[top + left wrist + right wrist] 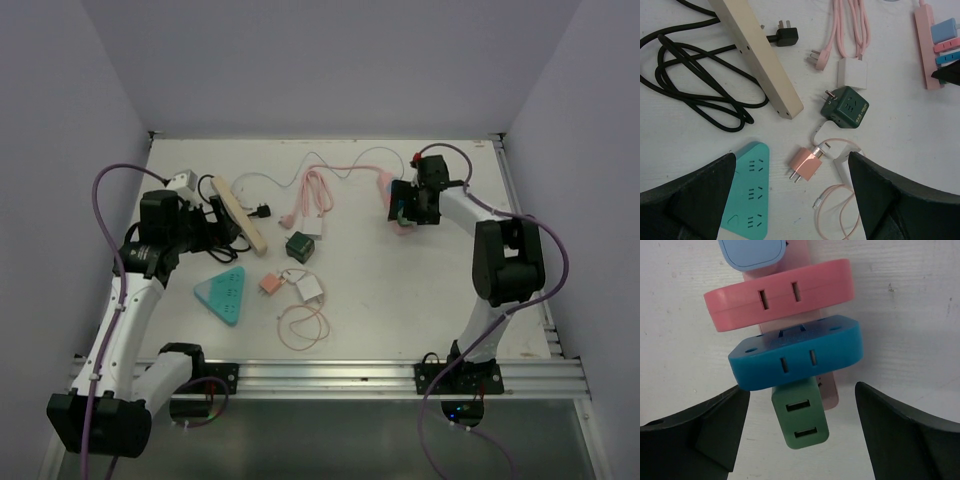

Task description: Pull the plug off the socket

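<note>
A pink power strip (829, 390) lies at the back right of the table (430, 290), also visible as the pink strip (924, 50) in the left wrist view. Stacked along it are a light blue plug (752, 252), a pink adapter (780, 295), a blue adapter (795, 357) and a green USB charger (801, 417) at its end. My right gripper (802, 390) hangs over that end, open, one finger on each side of the green charger and touching nothing. My left gripper (791, 160) is open above the table near the beige power strip, holding nothing.
A beige power strip (240, 215) with a black cable (695, 85) lies back left. Near the middle are a dark green cube socket (299, 246), a teal triangular strip (224, 294), a white charger (309, 290) and a coiled pink cable (303, 325).
</note>
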### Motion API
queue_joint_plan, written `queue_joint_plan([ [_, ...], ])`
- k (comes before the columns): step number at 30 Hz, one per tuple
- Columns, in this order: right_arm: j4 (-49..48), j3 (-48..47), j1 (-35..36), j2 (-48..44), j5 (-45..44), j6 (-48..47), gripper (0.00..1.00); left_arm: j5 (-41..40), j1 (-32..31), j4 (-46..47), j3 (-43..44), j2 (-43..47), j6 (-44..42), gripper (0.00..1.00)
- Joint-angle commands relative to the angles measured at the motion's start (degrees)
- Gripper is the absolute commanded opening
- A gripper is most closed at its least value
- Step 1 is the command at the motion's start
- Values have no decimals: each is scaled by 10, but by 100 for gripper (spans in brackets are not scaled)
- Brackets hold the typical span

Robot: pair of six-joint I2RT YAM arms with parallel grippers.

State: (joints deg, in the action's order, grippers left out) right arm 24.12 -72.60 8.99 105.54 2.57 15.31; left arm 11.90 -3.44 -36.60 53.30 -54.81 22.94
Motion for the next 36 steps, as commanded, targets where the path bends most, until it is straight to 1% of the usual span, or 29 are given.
queue_joint_plan([
  [1, -59, 8, 1, 9, 29, -20, 88, 14, -2, -11, 13, 13, -2, 98],
  [3, -64, 4, 1, 26, 38, -23, 85, 18, -2, -10, 14, 14, 0, 98],
  [4, -66, 4, 1, 33, 42, -22, 81, 19, -2, -11, 14, 14, 3, 98],
  [7, -77, 11, 1, 45, 42, -22, 75, 27, -2, -12, 16, 11, 7, 98],
  [8, -79, 16, 1, 47, 44, -23, 69, 29, -2, -11, 17, 10, 9, 97],
  [9, -86, 18, 1, 48, 46, -25, 65, 34, -2, -11, 18, 9, 11, 97],
  [10, -86, 21, 1, 47, 49, -27, 55, 36, -2, -11, 20, 8, 15, 97],
  [12, -94, 36, 5, 36, 58, -33, 39, 45, -2, -8, 20, 8, 21, 97],
  [13, -104, 51, 8, 14, 61, -34, 22, 50, -2, -5, 20, 7, 30, 97],
  [15, -114, 68, 17, -12, 63, -34, 6, 68, -2, 0, 18, 3, 40, 97],
  [16, -115, 76, 22, -43, 64, -34, 0, 74, -2, 3, 17, 2, 52, 97],
  [21, -131, 125, 77, -139, 57, -15, 0, 117, -3, 22, 15, -23, 101, 97],
  [24, -139, 147, 131, -197, 48, 0, 0, 132, -11, 42, 18, -37, 133, 96],
  [25, -143, 157, 161, -212, 48, 10, 0, 133, -16, 48, 22, -41, 142, 96],
  [28, -161, 184, 213, -263, 31, 41, 0, 124, -50, 71, 36, -63, 177, 96],
  [29, -176, 192, 224, -289, 29, 50, 0, 121, -73, 85, 39, -77, 184, 96],
  [31, -191, 212, 250, -309, 24, 75, 0, 115, -95, 102, 38, -91, 217, 96],
  [32, -202, 216, 258, -320, 21, 81, 0, 116, -111, 127, 35, -102, 230, 96],
  [36, -217, 235, 294, -367, 9, 97, 0, 115, -129, 200, 5, -115, 312, 92],
])
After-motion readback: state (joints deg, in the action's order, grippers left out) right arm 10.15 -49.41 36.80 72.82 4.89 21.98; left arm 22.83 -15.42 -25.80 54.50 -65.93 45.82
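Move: The near end of the pink strip, where the green plug sits, lies about 1 cm ahead, 1 cm left and 3 cm below the open right hand. On the strip beyond, the blue plug is 4 cm ahead and 2 cm left, the pink plug 6 cm ahead and 3 cm left. From the left hand, the strip's near end is roughly 15 cm ahead, 41 cm right, 18 cm below. Right hand dips, pinches the strip's end, lifts it about 15 cm left and back; left hand swings right. ##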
